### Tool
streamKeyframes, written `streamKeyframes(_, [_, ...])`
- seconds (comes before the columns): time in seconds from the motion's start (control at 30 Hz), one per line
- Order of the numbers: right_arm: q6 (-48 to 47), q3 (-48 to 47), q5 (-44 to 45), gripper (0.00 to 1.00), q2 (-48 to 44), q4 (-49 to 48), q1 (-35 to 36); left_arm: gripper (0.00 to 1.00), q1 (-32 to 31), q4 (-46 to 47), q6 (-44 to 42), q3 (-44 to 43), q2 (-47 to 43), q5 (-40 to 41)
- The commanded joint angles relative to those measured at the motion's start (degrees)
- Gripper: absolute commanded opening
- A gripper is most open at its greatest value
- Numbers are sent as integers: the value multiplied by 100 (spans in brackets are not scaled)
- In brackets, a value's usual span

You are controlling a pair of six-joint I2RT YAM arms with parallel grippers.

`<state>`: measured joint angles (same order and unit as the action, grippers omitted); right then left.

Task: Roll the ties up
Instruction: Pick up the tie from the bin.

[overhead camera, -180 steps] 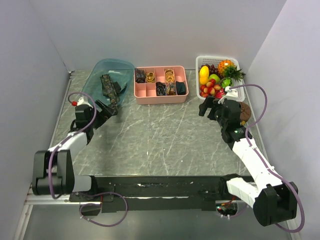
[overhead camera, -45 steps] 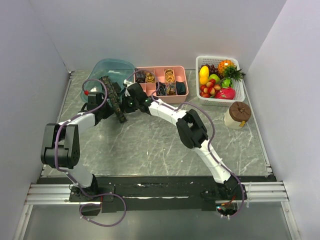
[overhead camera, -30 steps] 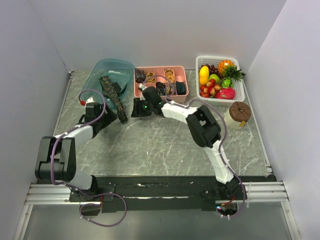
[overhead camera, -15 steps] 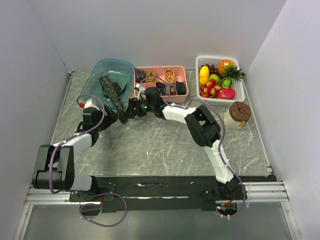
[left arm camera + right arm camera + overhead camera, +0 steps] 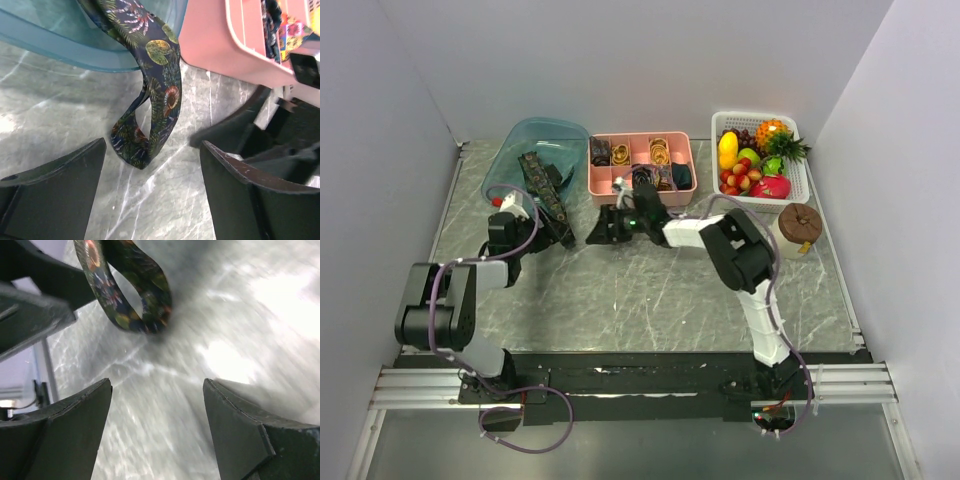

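A dark tie (image 5: pixel 548 195) with a leafy, flowered print hangs out of the teal bowl (image 5: pixel 520 150) onto the table. Its lower end (image 5: pixel 137 142) lies folded into a loop (image 5: pixel 131 295) on the marble. My left gripper (image 5: pixel 545 238) is open just short of that end, with nothing between its fingers (image 5: pixel 60 170). My right gripper (image 5: pixel 595 230) faces it from the right, open and empty, a short way from the loop. Several rolled ties (image 5: pixel 642 178) sit in the pink divided tray (image 5: pixel 638 199).
The pink tray's wall (image 5: pixel 220 45) stands close behind the tie's end. A white basket (image 5: pixel 800 180) of fruit and a brown-lidded jar (image 5: pixel 795 230) stand at the far right. The side wall runs along the left of the table.
My right gripper has come down and in from the right toward the tie. The tie's end stays looped on the table, and the left gripper has closed in on it slightly.
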<state>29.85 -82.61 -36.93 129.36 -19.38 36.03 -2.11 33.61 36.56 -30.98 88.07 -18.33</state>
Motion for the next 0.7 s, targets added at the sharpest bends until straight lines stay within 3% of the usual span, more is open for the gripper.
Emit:
streamKeyframes(0.0, [249,726,-218,82,-1052,-865,-377,81,18,367,-306,-575,324,-338])
streamKeyframes(0.3, [100,1291,-280,82,-1633,-778,-465,70,9,279,-421,-1032,667,-470])
streamKeyframes(0.5, [-5,1326,-280,82,-1756,-612,-465,50,-61,59,-412,-1428,1045,-611])
streamKeyframes(0.63, [-84,1361,-280,82,-1853,-523,-465,23,-88,111,-369,-1472,1098,-707])
streamKeyframes(0.67, [-93,1370,-289,82,-1888,-515,-483,21,-88,129,-368,-1481,1089,-733])
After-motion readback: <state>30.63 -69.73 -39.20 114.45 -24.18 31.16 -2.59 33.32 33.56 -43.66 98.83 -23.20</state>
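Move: The tie's stretch where it spills over the bin's near rim lies about 5 cm ahead of the left hand and 1 cm right, roughly 1 cm lower. The bin's middle is about 17 cm ahead and 4 cm left; the pink box some 15 cm ahead and 21 cm right, both around 5 cm lower. From the right hand that stretch of tie lies about 9 cm left, 3 cm ahead and 2 cm higher. Forward about 5 cm and a little to the right goes the left hand, rising slightly and keeping its slanted attitude, its fingers closing from wide to nearly shut to pinch the tie just outside the bin's near rim. The right hand, open and empty, backs off to the right about 5 cm and lifts some 7 cm, away from the tie. ##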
